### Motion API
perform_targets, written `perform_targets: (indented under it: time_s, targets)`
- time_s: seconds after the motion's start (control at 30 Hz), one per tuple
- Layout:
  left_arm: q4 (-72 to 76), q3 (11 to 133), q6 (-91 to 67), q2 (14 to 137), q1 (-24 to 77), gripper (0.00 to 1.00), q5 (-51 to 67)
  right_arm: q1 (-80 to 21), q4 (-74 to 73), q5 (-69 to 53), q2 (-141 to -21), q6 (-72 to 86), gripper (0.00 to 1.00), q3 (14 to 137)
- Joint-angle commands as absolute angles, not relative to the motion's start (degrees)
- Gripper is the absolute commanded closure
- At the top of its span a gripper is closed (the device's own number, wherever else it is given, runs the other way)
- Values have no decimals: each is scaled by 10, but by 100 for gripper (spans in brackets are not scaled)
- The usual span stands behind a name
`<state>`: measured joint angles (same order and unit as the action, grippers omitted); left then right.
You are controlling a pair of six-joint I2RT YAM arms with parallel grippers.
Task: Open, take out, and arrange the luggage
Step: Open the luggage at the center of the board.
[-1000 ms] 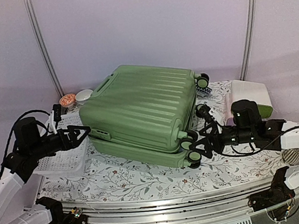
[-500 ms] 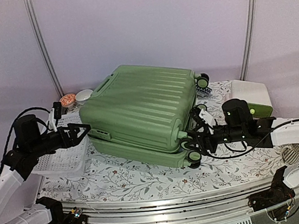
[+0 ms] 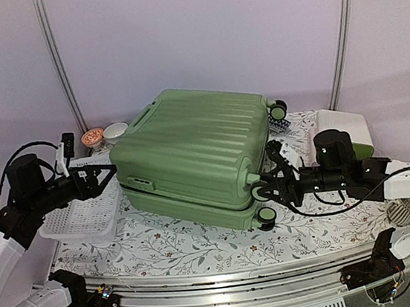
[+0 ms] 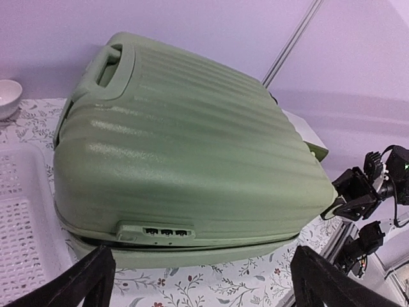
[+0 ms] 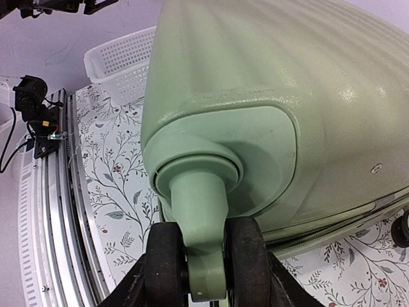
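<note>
The light-green ribbed luggage (image 3: 189,148) lies flat in the middle of the table, its handle at the far left corner. A dark slit shows along the seam under the combination lock (image 4: 155,231). My left gripper (image 3: 103,177) hovers open just off the luggage's left side, both fingers wide apart with nothing between them. My right gripper (image 3: 267,188) is at the near right corner, its fingers pressed against the outer sides of the black twin wheel (image 5: 246,256) on its green stem (image 5: 199,211). A second wheel (image 3: 266,214) rests on the cloth below.
A white perforated basket (image 3: 84,206) stands under my left arm. Two small bowls (image 3: 105,133) sit at the back left. A white-green box (image 3: 345,132) is behind my right arm, and a striped cup near the right edge. A metal rail (image 3: 220,279) runs along the front.
My right gripper closed against the luggage's corner wheel. My left arm drew back to the left, its gripper staying open.
</note>
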<state>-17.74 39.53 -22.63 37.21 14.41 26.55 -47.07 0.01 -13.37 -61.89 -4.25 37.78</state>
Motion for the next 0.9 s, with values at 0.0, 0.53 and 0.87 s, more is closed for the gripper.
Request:
perform_targets:
  time_s: [0.0, 0.53, 0.87]
  targets:
    - [-185, 417, -204, 334, 150, 2, 256, -468, -11, -59, -580, -5, 66, 452]
    - [-175, 387, -184, 340, 157, 2, 282, -438, -89, -26, -599, 90, 70, 619]
    - [-116, 362, -177, 366, 194, 2, 283, -414, -96, -67, -628, 110, 71, 674]
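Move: The right hand already has the near right wheel of the luggage lid between its fingers. The lower shell's near wheel is roughly 9 cm straight below that hand. The lid's latch is some 33 cm to the hand's left and about 4 cm farther out, and the lid's far wheel about 22 cm ahead and 6 cm to the right. From the left hand, the held wheel is about 43 cm to the right, 2 cm back and 8 cm lower. Keeping its grip on the lid's near wheel, the right hand lifts about 12 cm, easing slightly forward late on. ##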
